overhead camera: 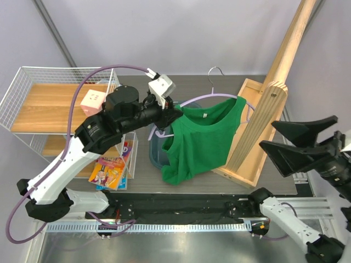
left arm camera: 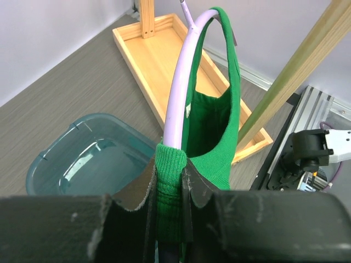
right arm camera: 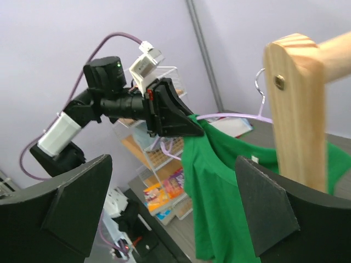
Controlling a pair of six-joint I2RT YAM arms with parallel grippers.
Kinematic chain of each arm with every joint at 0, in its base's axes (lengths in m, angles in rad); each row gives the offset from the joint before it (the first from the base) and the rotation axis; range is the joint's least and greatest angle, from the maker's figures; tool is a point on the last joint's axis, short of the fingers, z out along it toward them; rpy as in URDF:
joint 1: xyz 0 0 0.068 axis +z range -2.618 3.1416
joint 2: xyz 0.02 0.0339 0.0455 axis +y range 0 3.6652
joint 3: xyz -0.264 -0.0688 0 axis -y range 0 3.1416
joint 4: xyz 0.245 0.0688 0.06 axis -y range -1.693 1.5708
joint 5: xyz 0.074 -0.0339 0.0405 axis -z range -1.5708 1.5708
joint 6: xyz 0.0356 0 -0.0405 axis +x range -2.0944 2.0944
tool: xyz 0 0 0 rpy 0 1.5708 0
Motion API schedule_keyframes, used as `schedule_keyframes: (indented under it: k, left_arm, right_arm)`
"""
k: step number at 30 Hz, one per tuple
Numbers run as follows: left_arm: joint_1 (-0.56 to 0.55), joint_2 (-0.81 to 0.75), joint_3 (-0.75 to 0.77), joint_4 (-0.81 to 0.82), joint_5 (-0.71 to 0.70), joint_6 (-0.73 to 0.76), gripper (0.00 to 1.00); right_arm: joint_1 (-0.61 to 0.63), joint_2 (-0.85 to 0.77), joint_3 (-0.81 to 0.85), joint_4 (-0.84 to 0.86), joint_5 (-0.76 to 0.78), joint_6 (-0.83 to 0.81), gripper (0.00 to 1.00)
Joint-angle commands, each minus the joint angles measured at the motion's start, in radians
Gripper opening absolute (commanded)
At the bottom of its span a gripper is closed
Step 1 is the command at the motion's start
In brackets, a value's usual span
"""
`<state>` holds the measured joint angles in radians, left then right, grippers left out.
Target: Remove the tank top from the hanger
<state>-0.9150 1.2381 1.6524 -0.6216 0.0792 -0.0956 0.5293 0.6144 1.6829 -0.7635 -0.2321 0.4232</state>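
The green tank top (overhead camera: 200, 142) hangs on the lilac hanger (overhead camera: 211, 97), whose metal hook (overhead camera: 215, 71) points to the back. My left gripper (overhead camera: 176, 113) is shut on the top's left shoulder strap, with the hanger arm under the fabric. In the left wrist view the strap (left arm camera: 169, 192) is pinched between the jaws and the hanger arm (left arm camera: 181, 87) curves up and away. My right gripper (overhead camera: 279, 143) is open and empty, to the right of the top. In the right wrist view the top (right arm camera: 219, 181) hangs between its fingers, farther off.
A teal plastic bin (overhead camera: 156, 150) sits under the top's left edge. A wooden tray (overhead camera: 247, 137) with a tall wooden post (overhead camera: 274, 82) stands at the right. A white wire shelf (overhead camera: 49, 104) with a pink box and colourful books (overhead camera: 109, 170) is at the left.
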Motion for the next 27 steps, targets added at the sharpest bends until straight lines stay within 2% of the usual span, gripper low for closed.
schedule_keyframes:
  k: [1,3,4,6,10,11,19,24,27]
  left_arm:
    - [0.001,-0.075,0.024,0.048,-0.001,0.010,0.00]
    - [0.001,-0.106,0.014,0.034,-0.021,0.010,0.00]
    - [0.001,-0.118,0.007,0.033,-0.028,0.008,0.00]
    - [-0.001,-0.144,-0.006,0.043,-0.044,0.007,0.00]
    - [-0.001,-0.105,0.056,0.014,-0.032,0.000,0.00]
    - [-0.001,-0.097,0.073,0.011,-0.027,0.000,0.00]
    - [0.001,-0.074,0.075,0.048,-0.022,-0.004,0.00]
    - [0.001,-0.100,0.053,0.105,-0.038,-0.013,0.00]
    - [0.001,-0.101,0.064,0.105,-0.058,-0.013,0.00]
  right_arm:
    - [-0.257,0.053,-0.044,0.211,-0.525,0.175,1.00]
    - [-0.334,0.059,-0.083,0.329,-0.599,0.239,0.97]
    - [-0.344,0.054,-0.147,0.383,-0.610,0.311,0.97]
    - [-0.388,0.054,-0.170,0.462,-0.628,0.347,0.97]
    - [-0.416,0.105,-0.101,0.454,-0.656,0.390,0.95]
    - [-0.414,0.116,-0.077,0.407,-0.650,0.375,0.95]
    - [-0.396,0.336,0.380,0.305,-0.607,0.413,0.97]
    - [-0.420,0.574,0.637,0.290,-0.612,0.472,0.98]
    - [-0.451,0.715,0.809,0.218,-0.572,0.476,0.97]
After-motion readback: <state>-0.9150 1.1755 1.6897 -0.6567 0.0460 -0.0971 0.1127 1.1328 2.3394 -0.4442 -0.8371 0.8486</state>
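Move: The free right strap of the tank top, on its hanger, lies about 17 cm ahead of the right hand, 3 cm to its left and 15 cm lower. The rack's post top stands roughly 11 cm ahead and 3 cm to the right, about level; the hanger's hook is some 18 cm ahead, 10 cm left and 4 cm lower. From the left hand, already gripping the other strap, that free strap is 5 cm ahead, 17 cm right and slightly lower. Swinging left and slightly forward about 5 cm with a counter-clockwise turn of some 15 degrees, the empty, wide-open right hand then climbs about 15 cm, easing back and tipping its fingers up, away from the garment and past the height of the post top. The left hand keeps its pinch on strap and hanger, carrying them left, up and a little back, then giving some of that back. ##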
